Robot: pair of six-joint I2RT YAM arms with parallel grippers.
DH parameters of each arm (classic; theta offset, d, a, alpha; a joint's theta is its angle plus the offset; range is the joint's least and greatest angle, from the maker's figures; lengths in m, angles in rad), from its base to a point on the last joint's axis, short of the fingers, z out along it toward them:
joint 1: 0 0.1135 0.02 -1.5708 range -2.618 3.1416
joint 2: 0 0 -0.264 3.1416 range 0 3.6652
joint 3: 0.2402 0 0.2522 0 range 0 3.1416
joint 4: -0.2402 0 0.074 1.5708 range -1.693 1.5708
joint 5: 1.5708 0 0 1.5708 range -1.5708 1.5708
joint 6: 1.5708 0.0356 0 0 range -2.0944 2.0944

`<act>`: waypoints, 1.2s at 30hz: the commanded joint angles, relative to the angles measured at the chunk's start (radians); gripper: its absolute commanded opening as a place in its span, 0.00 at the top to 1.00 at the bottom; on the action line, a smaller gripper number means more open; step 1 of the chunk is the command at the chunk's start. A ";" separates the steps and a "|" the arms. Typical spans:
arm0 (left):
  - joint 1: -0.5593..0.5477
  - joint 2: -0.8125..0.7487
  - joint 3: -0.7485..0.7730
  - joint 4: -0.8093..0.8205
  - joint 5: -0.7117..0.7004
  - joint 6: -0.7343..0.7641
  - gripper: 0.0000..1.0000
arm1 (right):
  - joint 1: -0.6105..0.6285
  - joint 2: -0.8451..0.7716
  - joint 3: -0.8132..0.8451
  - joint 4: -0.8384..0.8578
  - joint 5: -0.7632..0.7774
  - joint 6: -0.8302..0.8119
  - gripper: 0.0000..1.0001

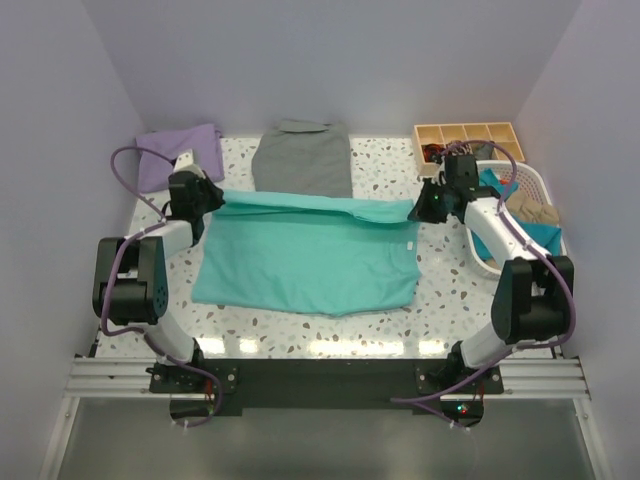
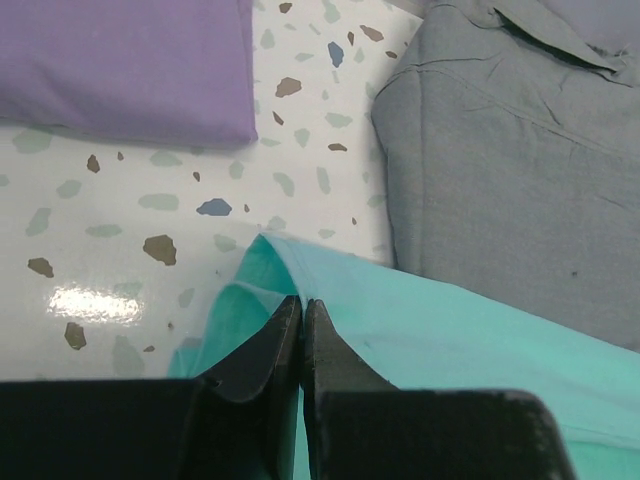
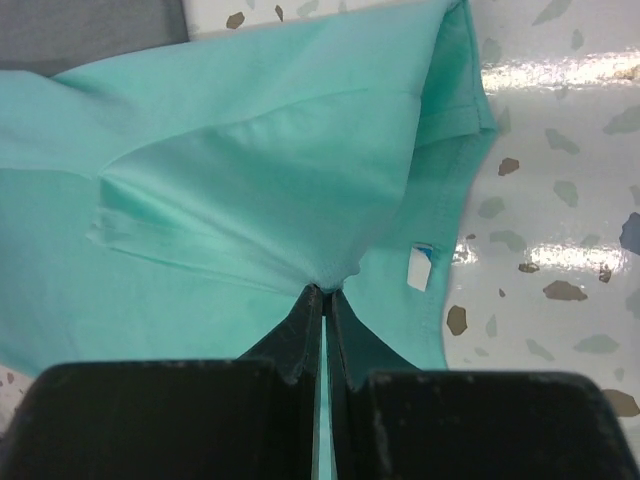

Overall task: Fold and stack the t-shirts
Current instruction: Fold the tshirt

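A turquoise-green t-shirt point(image 1: 305, 262) lies spread in the middle of the table, its far edge lifted into a taut band between the two arms. My left gripper point(image 2: 301, 303) is shut on the shirt's left end point(image 2: 420, 320), near the lavender-purple t-shirt point(image 1: 178, 152) folded at the back left. My right gripper point(image 3: 327, 291) is shut on a bunch of the same cloth point(image 3: 250, 190) at the right end, beside the small white neck label point(image 3: 419, 266). A grey shirt point(image 1: 302, 158) lies folded at the back centre.
A white basket point(image 1: 530, 205) with clothes stands at the right edge, behind my right arm. A wooden compartment tray point(image 1: 466, 135) sits at the back right. Purple walls close in the table on three sides.
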 commanded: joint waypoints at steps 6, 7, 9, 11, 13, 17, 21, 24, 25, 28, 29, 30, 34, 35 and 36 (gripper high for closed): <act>0.009 -0.038 -0.032 -0.031 -0.093 -0.016 0.94 | 0.011 -0.021 -0.037 -0.089 0.074 -0.002 1.00; 0.010 -0.035 -0.034 -0.034 -0.098 -0.013 0.94 | 0.012 -0.014 -0.039 -0.092 0.074 -0.005 1.00; 0.010 -0.028 -0.031 -0.052 -0.118 -0.016 0.95 | 0.017 0.003 -0.048 -0.092 0.083 -0.007 1.00; 0.007 -0.026 -0.031 -0.057 -0.126 -0.013 0.96 | 0.018 0.009 -0.054 -0.095 0.091 -0.007 1.00; 0.009 -0.019 -0.029 -0.061 -0.132 -0.013 0.95 | 0.020 0.026 -0.054 -0.097 0.089 -0.011 1.00; 0.007 0.003 -0.015 -0.093 -0.141 -0.021 0.96 | 0.027 0.048 -0.054 -0.092 0.100 -0.007 1.00; 0.006 0.005 -0.006 -0.133 -0.187 -0.025 0.77 | 0.029 0.057 -0.051 -0.091 0.129 -0.002 0.67; 0.000 -0.023 -0.034 -0.118 -0.211 -0.031 0.56 | 0.029 0.026 -0.060 -0.071 0.160 0.002 0.51; 0.000 -0.031 -0.037 -0.101 -0.215 -0.030 0.51 | 0.029 0.020 -0.057 -0.062 0.164 0.004 0.50; 0.000 -0.060 -0.008 -0.118 -0.230 -0.019 0.49 | 0.031 0.003 -0.024 -0.062 0.161 0.010 0.50; 0.000 -0.075 0.002 -0.115 -0.224 -0.019 0.48 | 0.031 0.002 -0.005 -0.054 0.158 0.012 0.50; 0.000 -0.081 0.008 -0.110 -0.199 -0.019 0.48 | 0.031 0.005 0.001 -0.050 0.150 0.010 0.49; -0.005 -0.089 0.022 -0.025 -0.075 -0.046 0.48 | 0.034 0.043 0.042 -0.007 0.080 0.024 0.49; -0.007 -0.085 0.022 -0.005 -0.031 -0.054 0.48 | 0.035 0.055 0.061 0.009 0.068 0.025 0.49; -0.011 -0.083 0.022 0.015 0.021 -0.062 0.48 | 0.044 0.080 0.068 0.013 0.054 0.029 0.49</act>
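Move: I hold the raised layer of the teal t-shirt in both shut grippers. Its landing spot on the layer below lies about 3 cm back, 2 cm left and 7 cm below my left hand; the purple shirt is some 15 cm ahead and 12 cm left, the gray shirt 14 cm ahead and 21 cm right. From my right hand, its landing spot is 3 cm back, 1 cm right and 9 cm down; the white tag is about 1 cm ahead and 4 cm right. I lower both hands onto the spread t-shirt while drawing them back about 3 cm: the right sinks some 5 cm, the left about 4 cm, easing left and turning roughly 10 degrees counter-clockwise. Both wrists tip about 10 degrees further down. Near the bottom I open both grippers about halfway, letting go of the teal cloth, then start up and slightly forward. ##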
